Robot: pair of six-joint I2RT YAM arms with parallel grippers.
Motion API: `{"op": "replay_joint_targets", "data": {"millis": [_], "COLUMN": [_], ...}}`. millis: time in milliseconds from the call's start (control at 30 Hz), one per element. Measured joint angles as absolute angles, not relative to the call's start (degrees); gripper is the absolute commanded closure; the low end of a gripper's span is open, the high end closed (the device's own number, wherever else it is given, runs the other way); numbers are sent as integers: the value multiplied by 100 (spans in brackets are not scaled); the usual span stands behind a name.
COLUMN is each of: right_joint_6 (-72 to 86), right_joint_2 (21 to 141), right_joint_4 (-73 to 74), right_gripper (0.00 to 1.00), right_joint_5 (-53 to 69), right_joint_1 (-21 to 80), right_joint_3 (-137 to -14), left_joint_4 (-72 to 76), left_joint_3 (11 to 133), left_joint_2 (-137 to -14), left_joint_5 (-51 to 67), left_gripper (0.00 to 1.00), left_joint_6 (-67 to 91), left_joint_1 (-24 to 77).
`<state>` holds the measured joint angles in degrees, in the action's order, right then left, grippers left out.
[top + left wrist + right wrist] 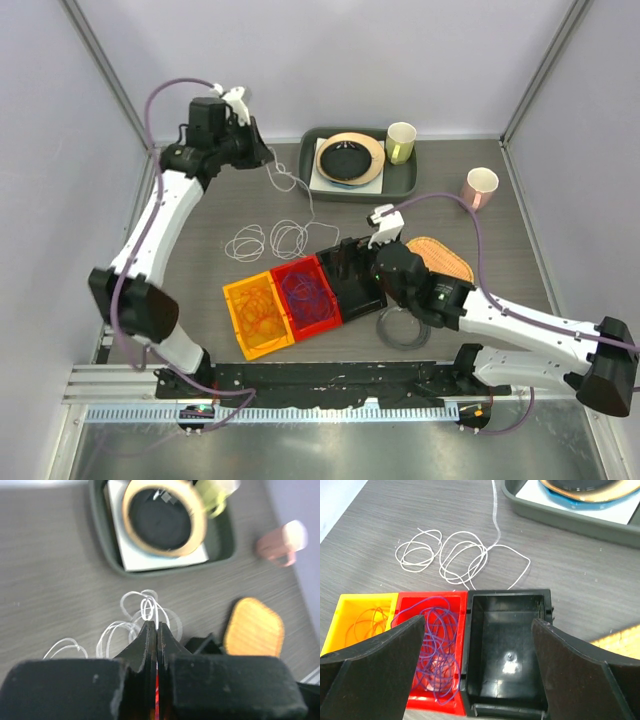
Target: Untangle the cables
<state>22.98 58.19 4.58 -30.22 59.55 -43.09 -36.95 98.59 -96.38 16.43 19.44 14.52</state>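
Observation:
My left gripper [262, 155] [153, 625] is shut on a strand of the white cable [147, 607], raised at the back left. From it the white cable [282, 185] runs down to two loose coils [462, 557] on the table. A purple cable [437, 645] [308, 290] lies in the red bin [432, 597]. An orange cable [367, 622] lies in the yellow bin [240, 300]. My right gripper [479, 622] [355, 270] hovers open over the empty black bin [510, 594], holding nothing.
A grey tray [405, 185] with a plate and a yellow-green cup [400, 142] stands at the back. A pink cup [478, 186] and an orange woven mat [445, 258] sit to the right. A clear ring [403, 328] lies by the black bin.

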Motion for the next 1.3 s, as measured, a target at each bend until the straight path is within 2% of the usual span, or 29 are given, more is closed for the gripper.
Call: {"op": "replay_joint_targets", "data": {"millis": [167,400,633,867,1000,1067,1100,1133,1300], "right_joint_6": [1280,-108,-408,-674,-740,-703,-683,-637,-327], "right_joint_2": [6040,6528,7518,8722,9428,9771,9942,10073,10154], "right_joint_4": [-320,-1323,-2082,-3068,-3472,-3577,-3625,-3642,-3621], "right_gripper": [6,6,7,7,24,54,74,99,99], "right_joint_5": [-2458,-1765,-1584,-458,-14,113,158,187,200], "right_joint_1": [5806,5756,5605,5137,4947,4890,4871,4853,4814], "right_joint_3": [-4359,-4910,-5369,-5369,-5516,-5717,-5826,-5911,-5986], "left_joint_4": [-3472,-3376,-3234,-3116,-3107,-3107,-3109,-3111,-3221], "left_joint_3": [10136,10224,10224,10309,10309,10309,10309,10309,10344], "left_joint_2": [-8554,-7950,-7382,-6943,-6801,-6748,-6724,-6698,-6663], "left_joint_5": [1590,1603,1586,1605,1649,1649,1649,1647,1155], "left_gripper": [100,100,100,100,100,100,100,100,100], "left_joint_6": [2128,2451,2825,3011,3079,3107,3109,3109,3074], "left_joint_1": [1629,1737,1800,1804,1804,1804,1804,1804,1806]}}
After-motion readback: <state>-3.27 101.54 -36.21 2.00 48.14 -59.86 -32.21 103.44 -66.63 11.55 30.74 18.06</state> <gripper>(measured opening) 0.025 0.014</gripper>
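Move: The raised white cable strand lies some 17 cm ahead of the open right hand, 9 cm to its left and 13 cm below; its white coils lie on the table about 14 cm ahead, 14 cm left and 19 cm down. The black box is almost under that hand, 2 cm ahead, and the red box 10 cm left of it, 1 cm back. From the left hand, already gripping the cable, that strand is roughly 3 cm back, 8 cm right and 19 cm down. The left hand keeps its shut grip on the white cable and hauls it up about 25 cm and back some 15 cm towards its base, away from the coils, tipping its fingers up by about 30 degrees. Meanwhile the open right hand swings left and forward over the boxes towards the hanging strand, rising first and then sinking to slightly below its starting height, its wrist turning counter-clockwise and its fingers tipping up, and finally shuts them on the strand, pinching it above the table. ##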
